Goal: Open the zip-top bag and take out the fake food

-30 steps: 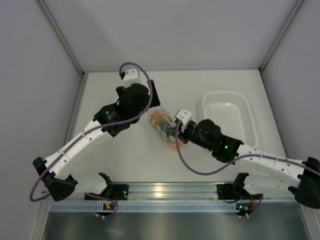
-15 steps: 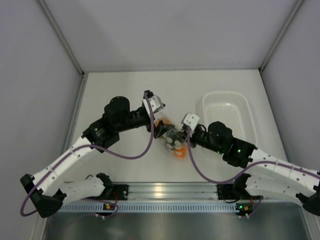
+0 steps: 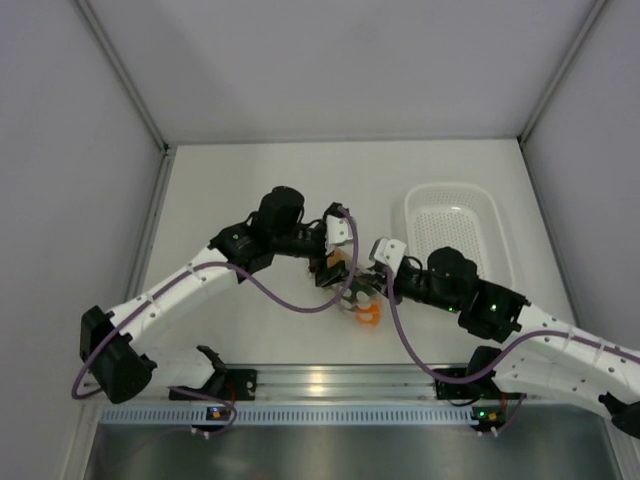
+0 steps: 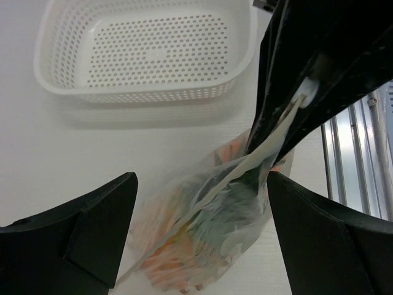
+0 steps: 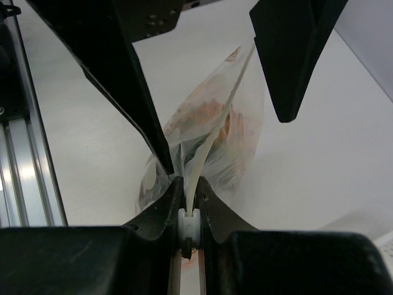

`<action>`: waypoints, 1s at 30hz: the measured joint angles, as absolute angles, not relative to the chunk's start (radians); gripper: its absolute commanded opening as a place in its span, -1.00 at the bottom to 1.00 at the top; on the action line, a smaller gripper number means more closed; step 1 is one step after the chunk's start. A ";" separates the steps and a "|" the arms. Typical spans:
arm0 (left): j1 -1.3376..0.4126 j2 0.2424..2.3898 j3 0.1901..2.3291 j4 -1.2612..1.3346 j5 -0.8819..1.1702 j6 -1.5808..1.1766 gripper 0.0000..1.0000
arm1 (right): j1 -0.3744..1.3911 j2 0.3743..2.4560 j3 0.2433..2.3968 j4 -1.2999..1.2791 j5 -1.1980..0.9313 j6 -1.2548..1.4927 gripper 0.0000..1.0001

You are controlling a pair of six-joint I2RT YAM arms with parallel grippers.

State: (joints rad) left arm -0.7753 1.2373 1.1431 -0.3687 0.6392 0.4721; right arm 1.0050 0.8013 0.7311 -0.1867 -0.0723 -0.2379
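Note:
The zip-top bag (image 4: 202,239) is clear and crinkled, with orange and dark green fake food (image 4: 178,246) showing blurred through it. My right gripper (image 5: 189,184) is shut on the bag's pale zip strip (image 5: 209,147) and holds it by that edge. In the left wrist view its black fingers (image 4: 288,92) pinch the strip at the upper right. My left gripper (image 4: 201,178) is open wide, one finger on each side of the bag without touching it. In the top view both grippers, the left (image 3: 333,265) and the right (image 3: 368,283), meet over the bag (image 3: 352,295). An orange piece (image 3: 367,318) shows at its near end.
A white perforated basket (image 3: 455,215) stands empty at the right of the table, just beyond the right arm; it also shows in the left wrist view (image 4: 147,92). The aluminium rail (image 3: 320,380) runs along the near edge. Grey walls enclose the table.
My left arm has swung right and toward the near edge, bringing its open gripper around the bag. My right gripper, still shut on the strip, has shifted slightly right with the bag.

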 measured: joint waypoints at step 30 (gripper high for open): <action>-0.731 1.249 1.165 -0.422 0.749 0.416 -1.00 | 1.003 0.624 0.529 0.048 0.011 -0.179 -0.17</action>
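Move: My left hand is open, straddling the bag's zip strip. The stretch it will pinch is about 2 cm straight below, with the slider about 5 cm back and 8 cm to the right, 1 cm down. The fake food hangs in the bag some 6 cm back, 3 cm right and 9 cm below. The basket is about 30 cm right, 6 cm farther out and 15 cm lower. From my right hand, shut on the slider, that stretch lies roughly 5 cm ahead, 8 cm left and 1 cm lower. I sink my left hand about 2 cm over the zip strip, close it fully to pinch the strip, then keep that hold and lift it back up by 2 cm. Once it has the bag, my right fingers part somewhat under halfway and let go of the slider; that hand eases some 2 cm to the right, tipping its fingertips up about 10 degrees. ##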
